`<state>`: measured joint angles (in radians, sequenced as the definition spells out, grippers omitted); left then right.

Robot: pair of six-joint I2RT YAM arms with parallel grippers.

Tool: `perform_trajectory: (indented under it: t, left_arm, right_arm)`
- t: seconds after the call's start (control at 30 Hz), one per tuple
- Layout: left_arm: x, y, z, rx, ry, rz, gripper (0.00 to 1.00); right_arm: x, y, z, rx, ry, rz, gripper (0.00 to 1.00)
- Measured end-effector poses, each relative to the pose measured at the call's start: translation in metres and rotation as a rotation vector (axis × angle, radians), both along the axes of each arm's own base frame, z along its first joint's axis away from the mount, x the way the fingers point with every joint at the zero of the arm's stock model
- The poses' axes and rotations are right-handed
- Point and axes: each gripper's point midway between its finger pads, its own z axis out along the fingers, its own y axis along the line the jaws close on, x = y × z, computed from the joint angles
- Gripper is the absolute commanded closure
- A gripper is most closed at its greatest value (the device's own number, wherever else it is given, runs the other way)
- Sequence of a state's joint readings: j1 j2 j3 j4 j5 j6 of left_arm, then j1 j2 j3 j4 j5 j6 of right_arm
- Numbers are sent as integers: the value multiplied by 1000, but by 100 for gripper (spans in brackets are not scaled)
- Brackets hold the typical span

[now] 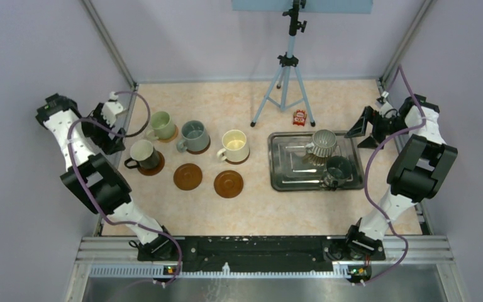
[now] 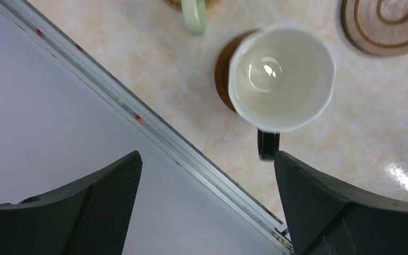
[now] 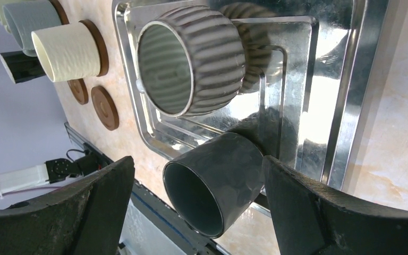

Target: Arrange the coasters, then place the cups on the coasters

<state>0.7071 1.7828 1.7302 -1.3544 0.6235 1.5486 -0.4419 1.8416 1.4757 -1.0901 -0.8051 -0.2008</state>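
Note:
Four cups stand on coasters at the left: pale green (image 1: 161,124), grey-blue (image 1: 195,136), cream (image 1: 234,146), and a black one with a white inside (image 1: 142,154). Two bare coasters (image 1: 187,177) (image 1: 228,184) lie in front of them. My left gripper (image 1: 110,133) is open by the left wall, just left of the black cup (image 2: 281,77), whose handle (image 2: 268,144) points toward the right finger. My left gripper (image 2: 207,159) holds nothing. A ribbed grey cup (image 3: 191,58) and a dark cup (image 3: 215,180) stand in the steel tray (image 1: 284,179). My right gripper (image 1: 361,134) hangs open beside the tray, apart from both.
A blue tripod (image 1: 286,82) stands at the back centre with a small red object (image 1: 299,117) by its foot. A metal rail (image 2: 154,133) and the wall run close to my left gripper. The tray rim (image 3: 361,79) lies under my right gripper (image 3: 197,163).

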Motion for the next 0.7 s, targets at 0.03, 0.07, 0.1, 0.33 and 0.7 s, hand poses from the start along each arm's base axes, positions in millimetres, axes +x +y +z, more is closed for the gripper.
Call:
perform_trajectory:
  t: [0.03,0.07,0.1,0.33,0.7]
  left_arm:
    - [7,-5,9,6,-12,0,1]
    - [16,-12,20,11,-23,3,1]
    - [25,-21,29,19,-35,-1,1]
    - [91,-134,99,-16,-156,-71,1]
    - [101,-372,112,-200,-163,-258,1]
  right_arm:
    - [0,0,0,3,-2,0,11]
    - [1,1,2,8,-2,0,11]
    - [2,1,3,8,-7,0,11]
    - [12,-2,14,2,-52,1,11]
    - [12,-5,13,-20,-46,-2,11]
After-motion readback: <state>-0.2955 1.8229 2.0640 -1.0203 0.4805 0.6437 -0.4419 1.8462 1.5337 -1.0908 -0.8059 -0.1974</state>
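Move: The ribbed cup on the tray lies about 68 cm to the right of the empty left hand, some 4 cm farther out and 14 cm below; the dark cup stands 5 cm right of it and 8 cm nearer the base. On the way are the blue-grey cup, 24 cm right and 7 cm ahead of the hand, and the cream cup, 38 cm right and 3 cm ahead. From the right hand the ribbed cup is about 10 cm left, 1 cm ahead, 9 cm below. Towards the ribbed cup and the tray the left hand sweeps, about 37 cm to the right, open and empty. It first climbs some 12 cm and swings about 10 cm forward, leaving the white cup behind, then crosses nearly level, high past the set-down cups, turning about 15 degrees clockwise and sinking slightly at the last, when it is above the far side of the cream cup. ##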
